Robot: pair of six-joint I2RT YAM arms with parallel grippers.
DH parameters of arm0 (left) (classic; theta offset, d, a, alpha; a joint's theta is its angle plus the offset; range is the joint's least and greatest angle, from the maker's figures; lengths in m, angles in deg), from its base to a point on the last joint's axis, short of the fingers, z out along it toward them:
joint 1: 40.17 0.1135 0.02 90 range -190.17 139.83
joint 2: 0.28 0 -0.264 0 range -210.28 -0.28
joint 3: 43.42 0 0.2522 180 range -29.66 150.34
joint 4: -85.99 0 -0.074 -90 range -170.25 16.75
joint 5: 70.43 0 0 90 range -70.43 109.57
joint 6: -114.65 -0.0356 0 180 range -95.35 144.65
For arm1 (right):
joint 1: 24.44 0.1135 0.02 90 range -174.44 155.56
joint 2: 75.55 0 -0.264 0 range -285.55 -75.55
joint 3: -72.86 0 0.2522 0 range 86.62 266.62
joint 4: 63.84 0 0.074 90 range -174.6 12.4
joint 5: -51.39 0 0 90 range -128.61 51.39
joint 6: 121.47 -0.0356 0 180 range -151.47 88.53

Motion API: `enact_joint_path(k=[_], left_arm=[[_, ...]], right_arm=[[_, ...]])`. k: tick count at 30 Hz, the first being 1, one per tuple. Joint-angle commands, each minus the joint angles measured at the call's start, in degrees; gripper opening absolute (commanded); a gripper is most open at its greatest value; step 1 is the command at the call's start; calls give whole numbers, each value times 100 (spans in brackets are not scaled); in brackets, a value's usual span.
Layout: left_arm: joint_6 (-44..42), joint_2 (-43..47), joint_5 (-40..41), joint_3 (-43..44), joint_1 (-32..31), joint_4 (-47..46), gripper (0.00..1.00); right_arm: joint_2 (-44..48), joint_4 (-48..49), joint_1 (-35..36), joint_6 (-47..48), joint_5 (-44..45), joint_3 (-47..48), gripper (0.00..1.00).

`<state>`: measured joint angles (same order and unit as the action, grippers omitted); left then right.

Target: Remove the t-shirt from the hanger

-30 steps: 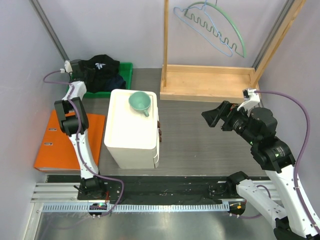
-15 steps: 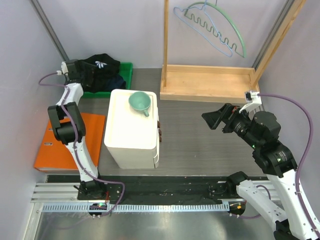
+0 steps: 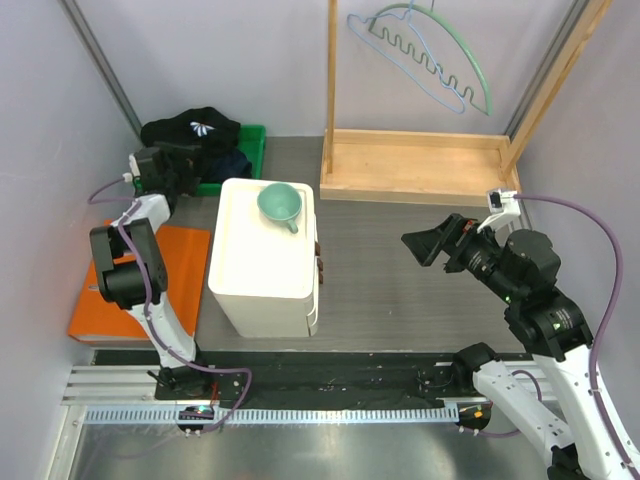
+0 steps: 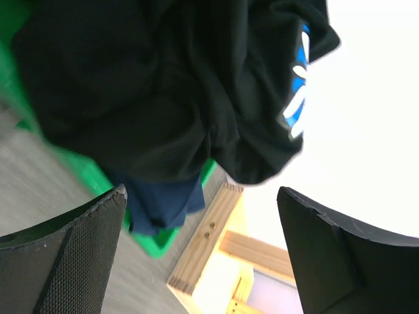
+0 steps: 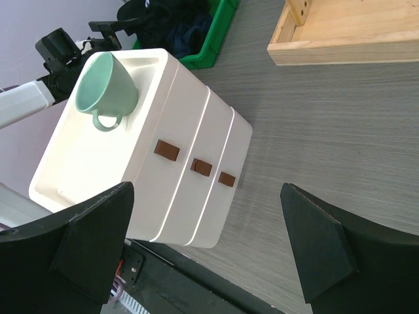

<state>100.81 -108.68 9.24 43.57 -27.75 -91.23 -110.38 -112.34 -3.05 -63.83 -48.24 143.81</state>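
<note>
The black t-shirt with a white-blue print lies bunched in the green bin at the back left, on top of navy cloth. It also shows in the left wrist view and in the right wrist view. Two hangers, one green and one blue wire, hang bare on the wooden rack. My left gripper is open and empty just in front of the bin. My right gripper is open and empty above the floor at the right.
A white drawer unit with a green mug on top stands in the middle. An orange binder lies at the left. The rack's wooden tray is at the back right. The green bin shows in the left wrist view.
My left gripper has drawn back a little from over the t-shirt toward the near side. My right arm has drifted slightly nearer. The t-shirt stays in the bin.
</note>
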Motion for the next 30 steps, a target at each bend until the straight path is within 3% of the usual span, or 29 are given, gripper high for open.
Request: enact_joint_path(k=[1, 10, 14, 15, 22, 25, 30], left_arm=[[-22, 1047, -285, -370, 225, -589, 96], [-57, 2813, -1146, -2302, 278, -738, 100], [-566, 4245, -1165, -3462, 260, -169, 100], [-680, 4944, -1156, -3587, 252, 15, 100], [-1042, 7627, -1164, -4580, 260, 1308, 100], [-743, 8385, -1375, -5291, 260, 1151, 100], [-173, 8449, -2016, -6153, 217, 93, 100]], right_arm=[[125, 196, 23, -86, -92, -15, 100], [64, 661, 15, -972, 224, -682, 100], [-41, 925, 23, -1578, 830, -1113, 100], [-102, 951, 23, -1633, 935, -1200, 100], [-577, 1083, 23, -1739, 928, -1587, 100], [-639, 1478, 23, -1765, 700, -2052, 100], [-543, 2338, 32, -1870, 655, -3149, 100]])
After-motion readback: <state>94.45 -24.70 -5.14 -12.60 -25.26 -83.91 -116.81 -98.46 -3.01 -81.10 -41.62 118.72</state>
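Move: The black t-shirt, already let go, lies heaped in the green bin about 10 cm ahead of the left hand, 5 cm to its left and 8 cm below; the bin's middle is some 8 cm ahead, 4 cm left and 13 cm below. The white drawer box stands about 24 cm back and 22 cm right, the orange binder 24 cm back and 16 cm left. From the right hand, the t-shirt is roughly 45 cm ahead, 68 cm left and 24 cm below. Away from the black t-shirt and its bin the left hand draws back nearly 30 cm with its fingers open, drifting 9 cm right towards the drawer box's left side; it climbs on the way, then sinks late, ending some 6 cm higher, fingers tipped up about 20 degrees. The empty, open right hand lowers about 17 cm between drawer box and hanger stand, edging forward and tipping down. ##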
